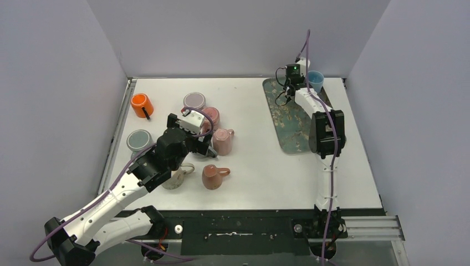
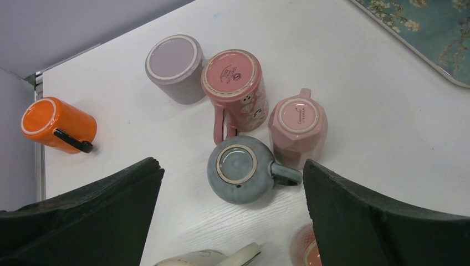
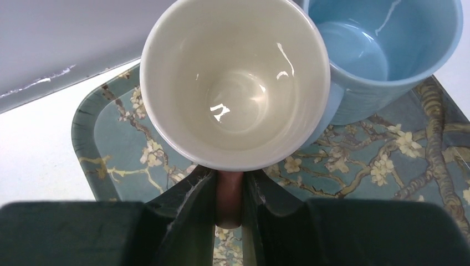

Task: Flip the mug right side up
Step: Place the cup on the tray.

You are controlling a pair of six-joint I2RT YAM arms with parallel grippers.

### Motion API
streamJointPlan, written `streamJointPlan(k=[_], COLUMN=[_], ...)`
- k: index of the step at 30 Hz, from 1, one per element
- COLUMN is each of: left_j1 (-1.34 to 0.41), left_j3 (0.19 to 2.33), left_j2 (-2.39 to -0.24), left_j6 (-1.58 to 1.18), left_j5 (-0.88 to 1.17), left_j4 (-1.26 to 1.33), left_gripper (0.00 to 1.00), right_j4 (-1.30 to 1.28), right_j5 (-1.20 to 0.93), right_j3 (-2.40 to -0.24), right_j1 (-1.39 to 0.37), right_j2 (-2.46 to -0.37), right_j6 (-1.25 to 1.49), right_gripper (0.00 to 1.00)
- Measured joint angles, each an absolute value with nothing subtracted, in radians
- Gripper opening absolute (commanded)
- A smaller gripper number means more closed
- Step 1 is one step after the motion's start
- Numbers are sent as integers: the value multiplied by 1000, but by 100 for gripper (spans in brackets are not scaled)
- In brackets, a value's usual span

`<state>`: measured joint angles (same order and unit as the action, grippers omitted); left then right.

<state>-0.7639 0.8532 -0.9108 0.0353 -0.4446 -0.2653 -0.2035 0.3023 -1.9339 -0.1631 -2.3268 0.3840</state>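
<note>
My right gripper (image 3: 229, 180) is shut on the brownish-pink handle of a mug (image 3: 235, 83) with a cream-white inside. That mug stands mouth up over the far end of the floral tray (image 3: 111, 149), touching an upright light blue mug (image 3: 382, 50). Whether its base rests on the tray is hidden. In the top view the right gripper (image 1: 291, 84) hides this mug. My left gripper (image 2: 231, 166) is open, hovering above an upside-down grey-blue mug (image 2: 241, 169) whose handle points right. Nothing sits between its fingers.
Upside-down mugs crowd the left gripper: lilac (image 2: 174, 66), tall pink (image 2: 235, 83), faceted pink (image 2: 299, 122). An orange mug (image 1: 142, 105) and a grey one (image 1: 138, 139) sit further left. A cream mug (image 1: 176, 177) and a pink mug (image 1: 211, 177) lie nearer the front edge.
</note>
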Motion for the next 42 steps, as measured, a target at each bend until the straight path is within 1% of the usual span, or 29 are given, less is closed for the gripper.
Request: streamJointPlan(k=[1, 3, 12, 17, 19, 21, 26, 29, 30, 32, 35, 38, 40, 42], left_j1=[-764, -764, -764, -764, -764, -764, -764, -764, -764, -764, -763, -762, -759, -757], left_j3=[853, 853, 853, 853, 853, 853, 853, 855, 858, 876, 937, 995, 1017, 1025], left_j2=[-911, -911, -911, -911, -911, -914, -937, -965, -974, -1002, -1048, -1073, -1075, -1074], left_j6=[36, 36, 38, 38, 38, 38, 36, 27, 22, 2, -35, -80, -118, -147], left_j5=[-445, -445, -445, -445, -445, -444, -441, -439, -437, -432, -416, -394, -369, -334], left_j4=[-265, -265, -265, -265, -265, -265, -266, -270, -277, -305, -364, -406, -427, -443], left_gripper=[97, 97, 97, 97, 97, 97, 97, 97, 97, 97, 97, 97, 97, 95], right_j4=[-213, -218, -217, -210, -206, -202, -203, -203, -203, -202, -199, -182, -165, -142], right_j5=[307, 311, 328, 328, 327, 321, 286, 254, 244, 210, 163, 112, 65, -1], right_j3=[-1951, -1979, -1997, -2007, -2013, -2019, -2004, -1956, -1940, -1893, -1838, -1765, -1689, -1594], right_j1=[-163, -163, -157, -149, -149, -149, -149, -149, -149, -149, -149, -149, -147, -144], right_j2=[-2335, -2353, -2368, -2368, -2368, -2367, -2342, -2278, -2255, -2186, -2085, -1979, -1898, -1816], right_j6=[385, 385, 382, 376, 375, 373, 370, 370, 371, 374, 377, 378, 378, 378], right_gripper=[16, 21, 23, 27, 30, 36, 44, 53, 59, 67, 75, 80, 80, 78])
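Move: The right hand still pinches the handle of the pink mug, upright at the tray's far end, the mug's middle about 6 cm ahead, 1 cm right and roughly level. The blue mug stands beside it, some 6 cm ahead and 10 cm right of the hand; the tray's middle lies about 6 cm back, 4 cm right and 5 cm down. From the left hand the pink mug is roughly 38 cm ahead, 40 cm right and 17 cm lower. Right fingers let go of the pink handle, rising about 15 cm and back 8; left hand shifts right. ##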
